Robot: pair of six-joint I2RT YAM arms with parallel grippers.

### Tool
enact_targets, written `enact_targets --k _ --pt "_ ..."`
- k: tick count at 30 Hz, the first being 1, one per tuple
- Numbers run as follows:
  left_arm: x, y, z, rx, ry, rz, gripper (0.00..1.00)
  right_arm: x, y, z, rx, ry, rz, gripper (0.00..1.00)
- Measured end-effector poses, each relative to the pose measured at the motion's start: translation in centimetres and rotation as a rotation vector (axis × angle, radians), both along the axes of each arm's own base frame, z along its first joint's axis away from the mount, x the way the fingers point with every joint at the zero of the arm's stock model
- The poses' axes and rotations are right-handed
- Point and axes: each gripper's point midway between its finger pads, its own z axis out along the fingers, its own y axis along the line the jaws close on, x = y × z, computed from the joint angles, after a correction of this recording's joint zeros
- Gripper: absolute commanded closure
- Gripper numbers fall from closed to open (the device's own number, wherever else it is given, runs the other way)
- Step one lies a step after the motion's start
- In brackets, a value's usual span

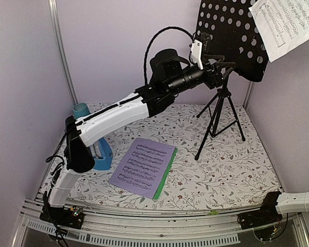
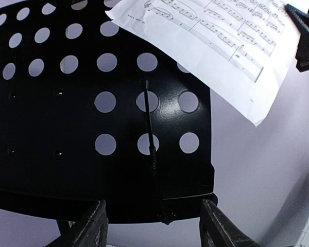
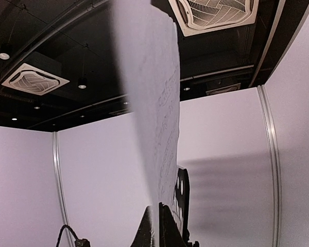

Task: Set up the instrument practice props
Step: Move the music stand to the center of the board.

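Observation:
The black tripod music stand [image 1: 219,121] stands at the back right, its perforated desk [image 1: 232,36] tilted up high. My left gripper [image 1: 216,72] is raised to the desk's lower edge. In the left wrist view the left gripper [image 2: 154,226] is open, its fingers [image 2: 87,229] wide apart just below the desk [image 2: 67,134]. My right gripper [image 3: 159,226] is shut on a white sheet-music page [image 3: 154,103], held up against the desk's top right corner [image 1: 286,23]. A purple page [image 1: 144,165] lies on a green page [image 1: 166,175] on the table. The blue metronome [image 1: 102,155] sits partly behind the left arm.
A teal cup [image 1: 81,110] stands at the back left by the wall. The floral table cover [image 1: 221,175] spreads under the stand's legs. Pale walls close in the left, back and right. The right arm's white link [image 1: 298,201] lies at the near right edge.

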Motion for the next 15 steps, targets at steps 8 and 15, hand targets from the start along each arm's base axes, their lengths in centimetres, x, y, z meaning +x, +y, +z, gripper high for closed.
enact_targets --k 8,15 --pt "0.9 -1.9 -2.5 -0.013 0.018 0.043 0.42 -0.3 0.1 -0.8 -0.043 0.031 0.019 1.00" --pt "2.0 -1.5 -4.8 -0.001 0.052 0.112 0.43 -0.4 0.1 -1.5 -0.059 0.072 0.032 1.00"
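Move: The music stand's pole, at the stretch below its tray, lies roughly 16 cm ahead of the left hand, 12 cm to its right and 14 cm lower. The black tray's middle is about 17 cm ahead, 12 cm right and 8 cm above that hand; the lifted music sheet is some 5 cm back, 18 cm right and 16 cm up. From the right hand, the pole is about 33 cm ahead, 11 cm left and 33 cm down. With its open fingers still clear of the stand, the left hand sinks about 5 cm towards the pole below the tray's lower edge. It edges about 2 cm forward and first a little right, swinging some 5 degrees counter-clockwise. The right hand keeps its pinch on the sheet and settles 1.5 cm lower. ##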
